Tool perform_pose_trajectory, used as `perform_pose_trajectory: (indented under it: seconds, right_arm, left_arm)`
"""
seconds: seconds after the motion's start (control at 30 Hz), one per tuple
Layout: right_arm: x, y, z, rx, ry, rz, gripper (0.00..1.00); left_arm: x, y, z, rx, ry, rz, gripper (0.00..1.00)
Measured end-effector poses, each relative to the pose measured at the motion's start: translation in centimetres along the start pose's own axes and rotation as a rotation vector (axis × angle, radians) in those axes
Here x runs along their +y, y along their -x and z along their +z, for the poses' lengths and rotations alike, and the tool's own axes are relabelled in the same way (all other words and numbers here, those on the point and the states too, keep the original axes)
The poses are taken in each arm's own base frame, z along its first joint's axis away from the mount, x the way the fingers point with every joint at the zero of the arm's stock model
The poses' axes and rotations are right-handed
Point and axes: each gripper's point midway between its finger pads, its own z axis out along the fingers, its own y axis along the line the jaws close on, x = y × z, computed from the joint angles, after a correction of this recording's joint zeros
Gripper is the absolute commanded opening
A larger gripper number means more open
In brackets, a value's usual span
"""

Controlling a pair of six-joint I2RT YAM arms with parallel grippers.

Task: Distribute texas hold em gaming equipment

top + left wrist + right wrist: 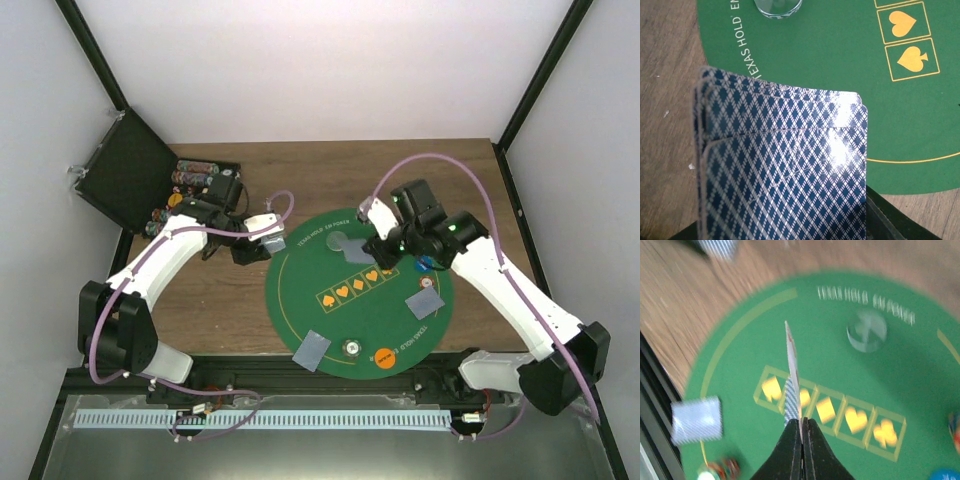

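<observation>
In the left wrist view a fanned stack of playing cards [785, 165] with blue diamond backs fills the frame, held by my left gripper [264, 240], which hovers at the left rim of the round green poker mat [300, 290]. Its fingers are mostly hidden behind the cards. My right gripper [801, 422] is shut on a single card [792, 370], seen edge-on above the mat's row of yellow suit boxes [827, 410]. Two cards lie face down on the mat [312, 348] [425, 298]. Around them sit an orange token [383, 356], a pale clear token [343, 243] and a blue token [425, 265].
An open black case [130, 170] holding rows of tokens [195, 178] stands at the back left on the wooden table. Another token [351, 347] lies near the mat's front edge. A black rail [300, 375] runs along the table's near edge.
</observation>
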Motion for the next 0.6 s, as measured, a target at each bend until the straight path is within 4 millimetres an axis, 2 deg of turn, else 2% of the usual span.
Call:
perform_pose_trajectory:
  seconds: [0.1, 0.23, 0.47, 0.53, 0.6]
  right_arm:
    - [-1.1, -5.6, 0.8, 0.190, -0.060, -0.035, 0.01]
    - [-1.4, -12.7, 1.0, 0.433, -0.072, -0.056, 0.01]
    - [-1.2, -20.8, 0.4, 0.676, -0.054, -0.061, 0.01]
    - [-1.5, -22.8, 0.2, 0.729, -0.058, -0.041, 0.01]
    - [-2.0, -23.9, 0.1, 0.757, -0.070, -0.025, 0.01]
  left_arm:
    - [0.0, 0.0, 0.0, -0.003, -0.001, -0.001, 0.52]
    - [0.0, 0.1, 0.0, -0.007, -0.003, -0.004, 0.52]
    - [-0.1, 0.2, 0.0, -0.011, -0.005, -0.007, 0.52]
    - [-0.1, 0.2, 0.0, -0.011, -0.006, -0.007, 0.52]
    - [-0.1, 0.2, 0.0, -0.011, -0.006, -0.007, 0.52]
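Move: The right hand holds a single card, and the face-down card already dealt on the right of the mat lies about 6 cm back, 17 cm to the hand's right and some 24 cm below. From this hand, at that same low level, the red chip stack is 1 cm back and 17 cm right, the blue blind chip 4 cm ahead and 17 cm right, and the orange big blind 20 cm back and 6 cm right. For the left hand, still holding the deck, the dealt card is about 10 cm back, 43 cm right and 14 cm below. The right hand sweeps down about 17 cm while travelling some 13 cm right and 11 cm back, carrying its pinched card away from the left hand's deck and towards the dealt card on the right of the mat, quick at first and easing at the end. On the way the wrist swings through roughly 45 degrees, so that fingers that slanted to the left and forward come to point straight down, still shut on the card, a little back and left of the dealt one. ##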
